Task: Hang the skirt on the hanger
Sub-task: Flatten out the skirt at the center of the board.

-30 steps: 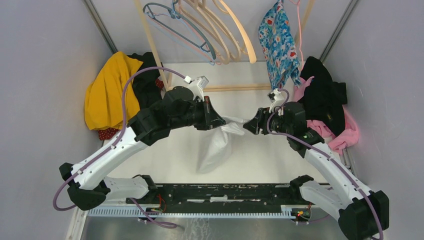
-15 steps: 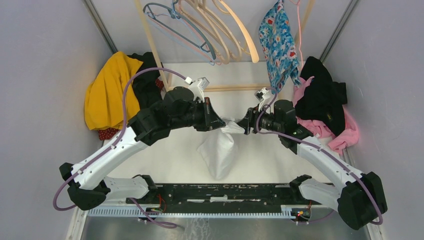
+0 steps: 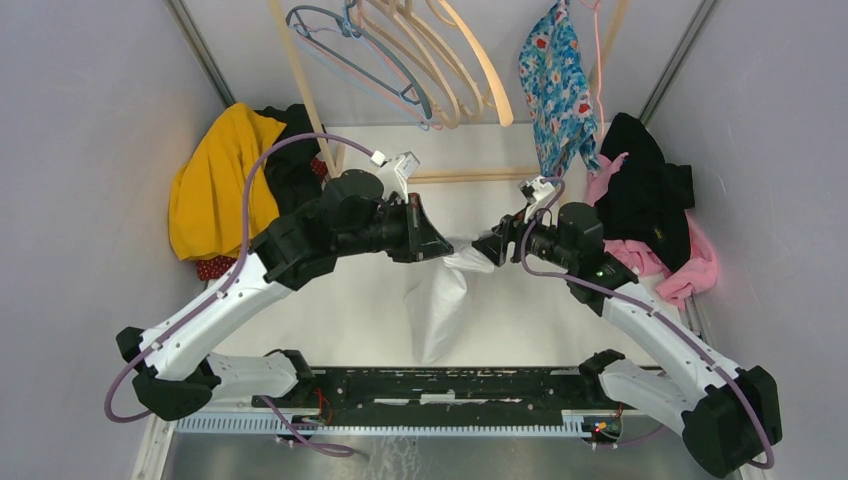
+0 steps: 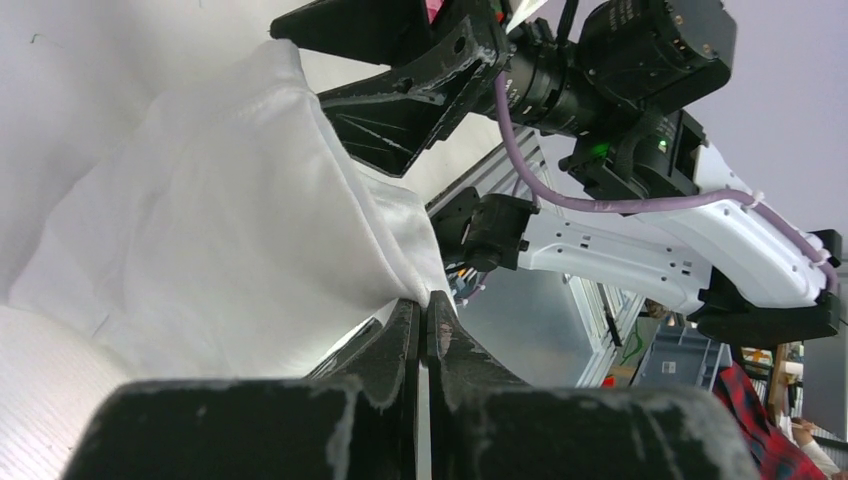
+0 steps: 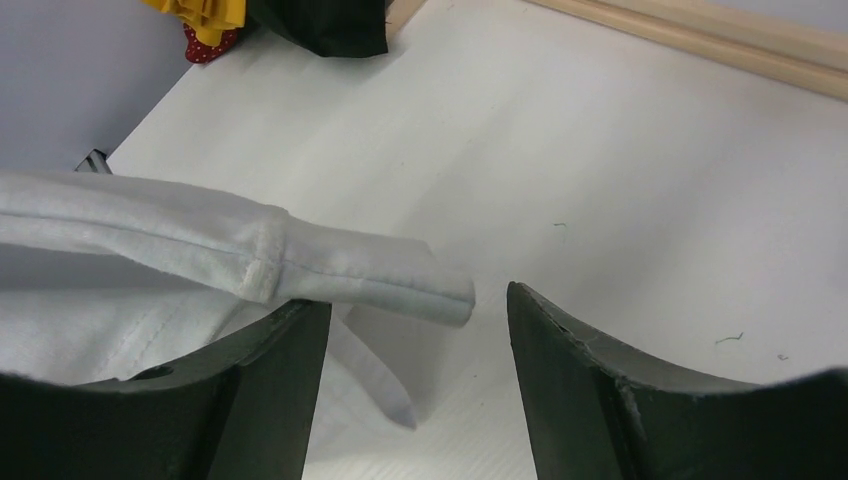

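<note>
The white skirt (image 3: 438,300) hangs from my left gripper (image 3: 448,250), which is shut on its top edge (image 4: 300,200) above the table's middle. In the left wrist view the cloth bunches right at the closed fingertips (image 4: 428,303). My right gripper (image 3: 482,249) faces it from the right, open. In the right wrist view the end (image 5: 330,265) of the cloth's hemmed edge rests on the left finger (image 5: 270,380) and reaches into the gap of the right gripper (image 5: 415,300), unpinched. Several hangers (image 3: 440,60), wooden and grey, hang on the rack at the back.
A yellow garment (image 3: 215,175) and a dark one are piled at the back left. Black (image 3: 650,190) and pink (image 3: 690,262) clothes lie at the right. A floral garment (image 3: 558,80) hangs at the back right. The rack's wooden base bar (image 3: 470,176) crosses behind the grippers.
My right gripper moved left toward the left gripper and its jaws spread wider. The hanging skirt swung from the left to hang straighter. The left gripper stayed shut on it.
</note>
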Tool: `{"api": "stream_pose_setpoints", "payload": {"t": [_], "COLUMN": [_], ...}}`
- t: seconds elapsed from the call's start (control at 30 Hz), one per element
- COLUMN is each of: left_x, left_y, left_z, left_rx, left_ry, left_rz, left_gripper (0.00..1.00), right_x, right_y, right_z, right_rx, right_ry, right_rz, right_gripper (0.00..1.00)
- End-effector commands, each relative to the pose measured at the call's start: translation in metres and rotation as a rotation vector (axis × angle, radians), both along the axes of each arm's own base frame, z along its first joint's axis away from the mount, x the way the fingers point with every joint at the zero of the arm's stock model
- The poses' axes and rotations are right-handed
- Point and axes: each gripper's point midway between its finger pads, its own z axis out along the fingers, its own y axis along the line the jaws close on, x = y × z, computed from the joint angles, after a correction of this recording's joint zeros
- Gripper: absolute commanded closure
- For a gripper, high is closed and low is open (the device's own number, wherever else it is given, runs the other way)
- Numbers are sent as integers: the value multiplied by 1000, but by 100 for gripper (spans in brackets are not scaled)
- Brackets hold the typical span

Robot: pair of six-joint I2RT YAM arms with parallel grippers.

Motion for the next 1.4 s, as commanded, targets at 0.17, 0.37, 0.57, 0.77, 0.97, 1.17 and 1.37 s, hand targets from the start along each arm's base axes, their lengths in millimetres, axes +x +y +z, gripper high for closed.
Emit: {"api": "stream_pose_setpoints", "payload": {"t": [0.17, 0.37, 0.57, 0.77, 0.97, 1.17, 1.37], "left_x": [-8, -3, 9, 13, 1, -18, 37], "left_y": [-1, 2, 0, -27, -52, -47, -14], "left_z": [47, 44, 32, 39, 59, 61, -23], "left_rx": [-84, -47, 6, -37, -145, -269, -209], "left_ry": [-111, -126, -137, -159, -181, -128, 23], "left_rz": [-68, -54, -27, -112, -248, -268, -59], "left_gripper": [97, 97, 97, 97, 95, 94, 94], "right_x": [2, -4, -14, -25, -43, -58, -26], "right_y": [19, 6, -16, -39, -61, -78, -75], "right_z": [24, 43, 72, 92, 116, 138, 120], "right_rx": [-15, -28, -53, -78, -108, -134, -176], "right_ry": [-110, -161, -198, -219, -235, -251, -187], "right_rz": [117, 60, -22, -102, -153, -192, -264], "right_gripper": [48, 95, 98, 98, 98, 98, 99]}}
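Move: The white skirt's free waistband corner sits almost in the right hand's open fingers, about 1 cm ahead, 2 cm left and 1 cm below. From the left hand, which already holds the waistband, it lies some 8 cm to the right, 3 cm ahead and 11 cm lower. From the right hand, the blue floral skirt hangs roughly 20 cm ahead, 12 cm right and 10 cm higher. Right fingers pinch the free corner, then lift it about 13 cm, drawing right and back; left hand keeps hold. ##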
